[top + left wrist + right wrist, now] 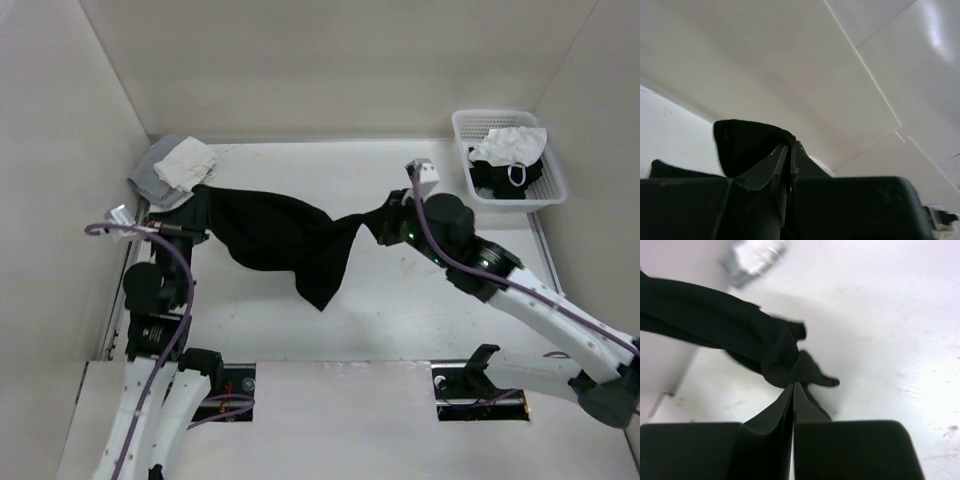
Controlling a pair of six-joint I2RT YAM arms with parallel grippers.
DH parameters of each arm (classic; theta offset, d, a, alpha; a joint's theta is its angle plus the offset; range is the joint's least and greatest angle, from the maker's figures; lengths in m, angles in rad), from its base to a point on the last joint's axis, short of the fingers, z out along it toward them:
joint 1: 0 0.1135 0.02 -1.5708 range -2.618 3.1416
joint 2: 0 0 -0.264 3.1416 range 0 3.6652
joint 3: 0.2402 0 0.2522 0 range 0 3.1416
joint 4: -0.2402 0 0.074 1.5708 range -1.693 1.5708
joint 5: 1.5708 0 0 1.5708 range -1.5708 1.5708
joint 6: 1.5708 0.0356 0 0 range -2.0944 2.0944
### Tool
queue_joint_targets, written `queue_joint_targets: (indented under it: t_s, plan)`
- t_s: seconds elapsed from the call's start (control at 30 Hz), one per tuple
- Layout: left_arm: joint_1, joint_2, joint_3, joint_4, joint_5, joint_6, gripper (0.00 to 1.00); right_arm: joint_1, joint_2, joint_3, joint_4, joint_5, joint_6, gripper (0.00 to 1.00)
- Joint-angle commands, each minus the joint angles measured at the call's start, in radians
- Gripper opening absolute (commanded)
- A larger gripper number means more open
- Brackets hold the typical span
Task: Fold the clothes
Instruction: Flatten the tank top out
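Note:
The clothes (280, 240) are one black garment, lifted off the white table and stretched between my two grippers, with a loose point hanging down in the middle. My left gripper (200, 225) holds the garment's left end near the left wall. In the left wrist view its jaws (791, 146) are pressed together with a fold of black fabric (745, 145) pinched at the tips. My right gripper (386, 222) holds the right end. In the right wrist view it (793, 386) is shut on a bunched corner of the cloth (785, 355).
A grey-and-white cloth pile (175, 170) lies at the back left corner, just behind the left gripper. A white basket (556, 185) holding white and black cloths stands at the back right. Beige walls enclose the table on three sides.

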Motion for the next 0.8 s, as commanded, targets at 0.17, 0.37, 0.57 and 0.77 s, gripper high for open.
queue_joint_targets:
  t_s: [0.17, 0.37, 0.57, 0.77]
  plan:
    - [-0.068, -0.187, 0.079, -0.342, -0.001, 0.093, 0.02, 0.106, -0.240, -0.047, -0.069, 0.111, 0.042, 0.04]
    - [-0.077, 0.014, -0.072, -0.146, -0.032, 0.085, 0.03, -0.113, -0.009, -0.070, 0.122, -0.074, 0.042, 0.04]
    - [-0.013, 0.591, -0.021, 0.259, -0.134, 0.054, 0.03, -0.313, 0.473, 0.249, 0.204, -0.188, 0.050, 0.03]
    - [0.054, 1.110, 0.417, 0.287, -0.084, 0.066, 0.03, -0.416, 0.860, 0.774, 0.017, -0.177, 0.045, 0.02]
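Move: I already pinch one end of the tank top in each hand, and its bunched middle hangs about 15 cm right of and 16 cm below my left hand. From my right hand it is some 14 cm left and 8 cm down. The folded clothes are about 28 cm ahead of my left hand, 15 cm left and 35 cm below; the basket lies some 26 cm ahead of my right hand, 39 cm right and 24 cm lower. Keeping both grips shut, I draw both hands back about 5 cm, the right also rising. Then I fling them forward and down, side by side, carrying the held edge out over the bare table towards its far side. My left sweeps roughly 24 cm out while sinking about as far and tips down some 40 degrees; my right goes nearly 30 cm out, sinks about 15 cm and turns slightly clockwise. ##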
